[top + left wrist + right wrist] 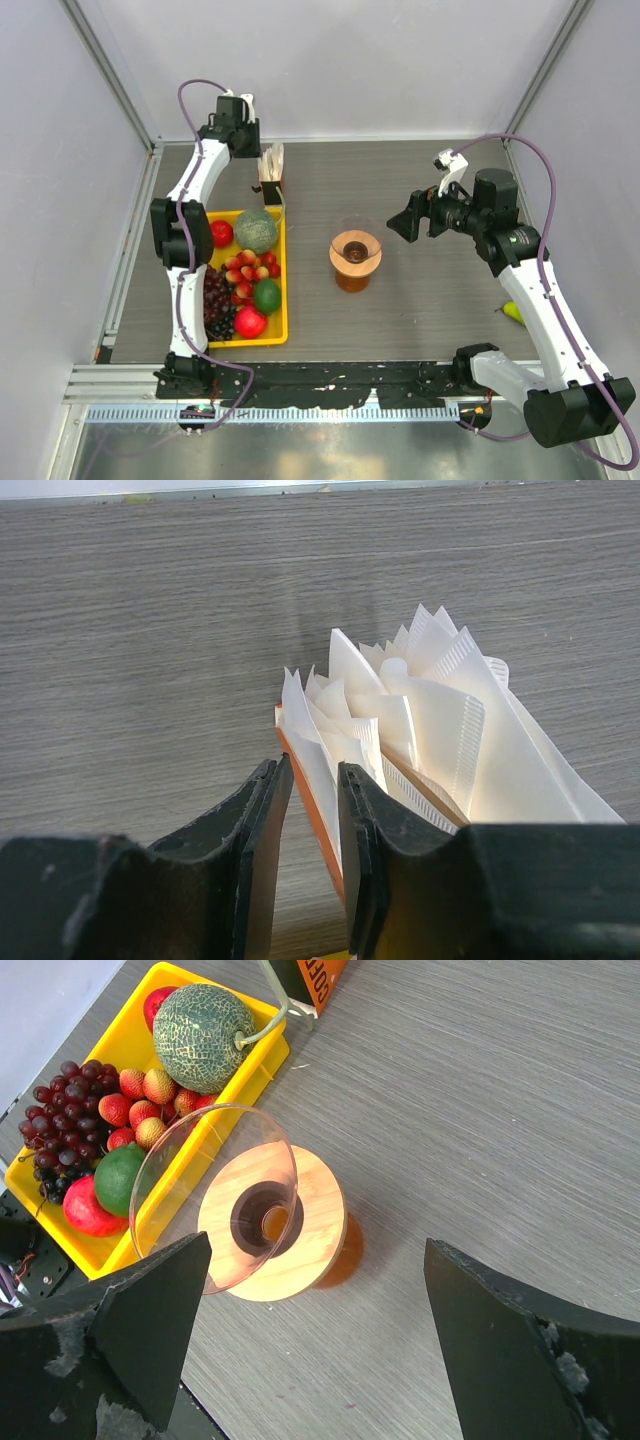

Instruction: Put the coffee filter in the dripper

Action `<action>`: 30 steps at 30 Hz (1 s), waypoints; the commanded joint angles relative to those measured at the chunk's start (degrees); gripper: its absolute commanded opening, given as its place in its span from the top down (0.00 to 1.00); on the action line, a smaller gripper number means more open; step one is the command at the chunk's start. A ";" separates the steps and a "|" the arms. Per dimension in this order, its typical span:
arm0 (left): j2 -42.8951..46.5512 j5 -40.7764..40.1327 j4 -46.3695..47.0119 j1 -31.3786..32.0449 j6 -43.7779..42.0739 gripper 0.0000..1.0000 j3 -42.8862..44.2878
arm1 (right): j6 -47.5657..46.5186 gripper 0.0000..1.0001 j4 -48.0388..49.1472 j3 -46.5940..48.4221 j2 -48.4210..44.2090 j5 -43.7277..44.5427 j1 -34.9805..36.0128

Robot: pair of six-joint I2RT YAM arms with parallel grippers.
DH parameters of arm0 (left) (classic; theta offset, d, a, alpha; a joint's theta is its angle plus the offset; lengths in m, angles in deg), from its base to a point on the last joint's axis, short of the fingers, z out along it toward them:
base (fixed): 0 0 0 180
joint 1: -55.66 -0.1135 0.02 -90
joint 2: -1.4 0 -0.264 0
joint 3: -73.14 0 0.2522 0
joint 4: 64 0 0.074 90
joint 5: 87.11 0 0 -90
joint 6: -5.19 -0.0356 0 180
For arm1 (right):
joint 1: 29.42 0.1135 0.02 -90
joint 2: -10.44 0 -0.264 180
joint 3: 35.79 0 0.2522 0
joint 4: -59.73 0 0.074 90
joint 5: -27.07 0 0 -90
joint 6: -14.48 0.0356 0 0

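White coffee filters stand upright as a bundle [272, 160] [430, 720] in an orange-edged holder at the table's back left. My left gripper [260, 152] [315, 770] is down at that bundle, its jaws a narrow gap apart. The frontmost coffee filter [298, 730] and the holder's orange edge run into that gap, and bare table shows beside the left jaw. The dripper [355, 250] [310, 1235], with a tan collar and clear cone bowl, sits on a jug of amber liquid mid-table. My right gripper [408, 225] [318, 1243] hovers wide open just right of it, holding nothing.
A yellow tray [284, 300] [255, 1065] holding a melon, grapes, lychees and other fruit lies left of the dripper. A small green-yellow fruit [512, 312] lies near the right arm. White walls close in the back and sides.
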 commanded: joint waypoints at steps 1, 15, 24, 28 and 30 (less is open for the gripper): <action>1.82 0.27 1.63 -0.08 -0.68 0.66 0.15 | 0.61 0.05 2.37 0.71 -0.36 -0.58 -0.24; 0.68 0.36 1.27 0.01 -0.07 0.75 1.20 | 0.70 0.06 2.45 0.44 -0.36 -0.58 -0.59; 0.41 0.71 0.93 0.10 0.46 0.92 1.64 | 0.79 0.05 2.45 0.44 -0.53 -0.67 -0.60; 1.47 0.88 0.84 0.01 0.90 1.00 1.64 | 0.88 0.06 2.45 0.44 -0.53 -0.67 -0.68; 2.34 0.89 1.19 0.01 1.34 1.00 1.29 | 0.88 0.05 2.45 0.44 -0.62 -0.76 -0.68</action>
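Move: The left hand's fingers already straddle the near left edge of the leftmost coffee filter, whose middle is about 2 cm ahead, 2 cm right and 3 cm below. The melon sits some 12 cm back, level sideways and 8 cm lower; the dripper is roughly 21 cm back and 21 cm right, about as high as the hand. From the right hand, that filter lies about 31 cm ahead, 31 cm left and 16 cm below. The left hand holds still, closing its fingers from about one-third open to nearly shut, pinching the leftmost filter's edge. ##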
